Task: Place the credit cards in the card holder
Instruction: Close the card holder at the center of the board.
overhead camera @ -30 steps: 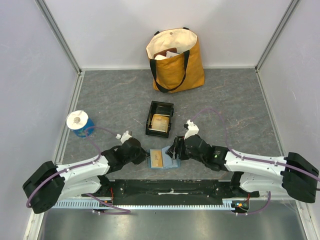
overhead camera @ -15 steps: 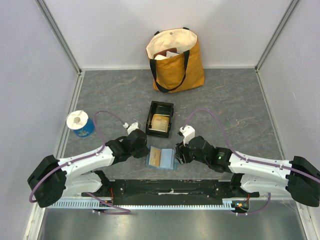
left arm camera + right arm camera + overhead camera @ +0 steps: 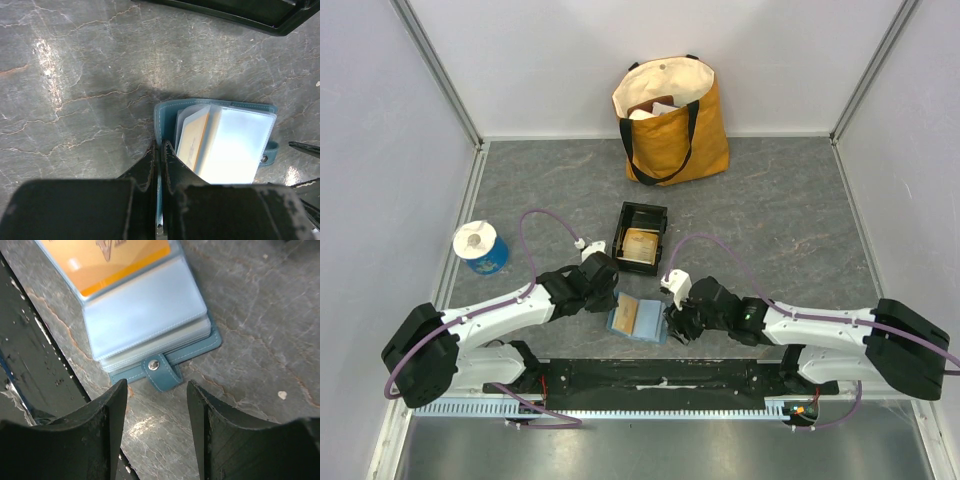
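The teal card holder lies open on the grey table near its front edge, clear sleeves up. An orange credit card sits in one sleeve, also showing in the right wrist view. My left gripper is shut on the left cover edge of the card holder. My right gripper is open just right of the holder's snap tab, touching nothing. In the top view the left gripper is at the holder's left, the right gripper at its right. Another tan credit card lies in the black tray.
The black tray stands just beyond the holder. A mustard tote bag stands at the back wall. A blue cup with a white top is at the left. The dark base rail runs close in front of the holder.
The right gripper has come down, moved slightly toward the front and narrowed a little. The left gripper barely moved, and the holder now lies open, shifted slightly left.
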Robot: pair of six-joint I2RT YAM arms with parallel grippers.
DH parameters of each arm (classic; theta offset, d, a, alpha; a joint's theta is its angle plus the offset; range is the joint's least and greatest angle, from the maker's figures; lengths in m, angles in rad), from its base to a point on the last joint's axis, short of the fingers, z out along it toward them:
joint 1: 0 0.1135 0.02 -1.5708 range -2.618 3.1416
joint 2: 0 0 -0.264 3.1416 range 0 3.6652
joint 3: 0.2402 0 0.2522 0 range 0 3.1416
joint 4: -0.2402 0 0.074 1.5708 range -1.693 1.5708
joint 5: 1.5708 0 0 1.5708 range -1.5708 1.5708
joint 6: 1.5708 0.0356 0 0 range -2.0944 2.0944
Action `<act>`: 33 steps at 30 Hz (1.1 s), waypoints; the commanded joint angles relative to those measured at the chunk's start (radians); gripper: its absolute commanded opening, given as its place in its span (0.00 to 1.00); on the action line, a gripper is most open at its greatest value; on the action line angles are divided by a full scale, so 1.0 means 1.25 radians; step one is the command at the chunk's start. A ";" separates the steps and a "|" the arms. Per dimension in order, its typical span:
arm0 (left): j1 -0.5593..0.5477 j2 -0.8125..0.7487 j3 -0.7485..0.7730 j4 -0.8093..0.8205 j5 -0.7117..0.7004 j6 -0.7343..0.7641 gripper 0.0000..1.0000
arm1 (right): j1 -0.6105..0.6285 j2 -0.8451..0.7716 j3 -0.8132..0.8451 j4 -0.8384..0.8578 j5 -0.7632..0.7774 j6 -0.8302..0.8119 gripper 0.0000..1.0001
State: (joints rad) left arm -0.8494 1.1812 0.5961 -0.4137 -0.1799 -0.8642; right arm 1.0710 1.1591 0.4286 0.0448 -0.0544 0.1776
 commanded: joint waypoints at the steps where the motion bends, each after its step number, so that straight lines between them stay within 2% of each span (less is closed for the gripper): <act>1: 0.007 -0.004 0.025 -0.005 0.000 0.042 0.02 | 0.001 0.040 0.041 0.027 -0.044 -0.027 0.58; 8: 0.006 -0.003 0.020 0.016 0.016 0.037 0.02 | 0.005 0.090 0.053 0.029 -0.007 -0.019 0.53; 17: 0.007 -0.011 0.018 0.031 0.038 0.029 0.02 | 0.005 0.120 0.084 -0.031 0.221 0.133 0.33; 27: 0.007 -0.029 0.020 0.047 0.070 0.030 0.02 | 0.005 0.021 -0.032 0.030 0.359 0.479 0.36; 30: 0.006 -0.028 0.025 0.077 0.109 0.037 0.02 | 0.005 -0.008 -0.085 0.099 0.361 0.540 0.37; 33: 0.006 -0.016 0.029 0.114 0.161 0.040 0.08 | 0.005 -0.028 -0.137 0.182 0.354 0.550 0.37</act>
State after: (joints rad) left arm -0.8421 1.1641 0.5961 -0.3557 -0.0757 -0.8528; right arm 1.0760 1.1610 0.3229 0.1184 0.3370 0.7517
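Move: The holder's closing strap lies almost under the right fingertips, about 1 cm ahead, 1 cm to the left and 3 cm down. From that hand, the yellow card in the open holder is roughly 3 cm ahead and 10 cm left, also 3 cm down; the black tray stands some 20 cm ahead and 7 cm left. The left hand grips the holder's far-left edge, with the strap about 12 cm to its right, 5 cm back and slightly below. The holder's strap is taken between the right fingertips: the hand sinks about 2 cm onto it, then sweeps forward some 4 cm while the fingers close partway around its sides. Still narrowed, they draw it to the right, the hand turning clockwise about 40 degrees. The left fingers keep their pinch on the opposite edge, following about 2 cm right and 1 cm up. ##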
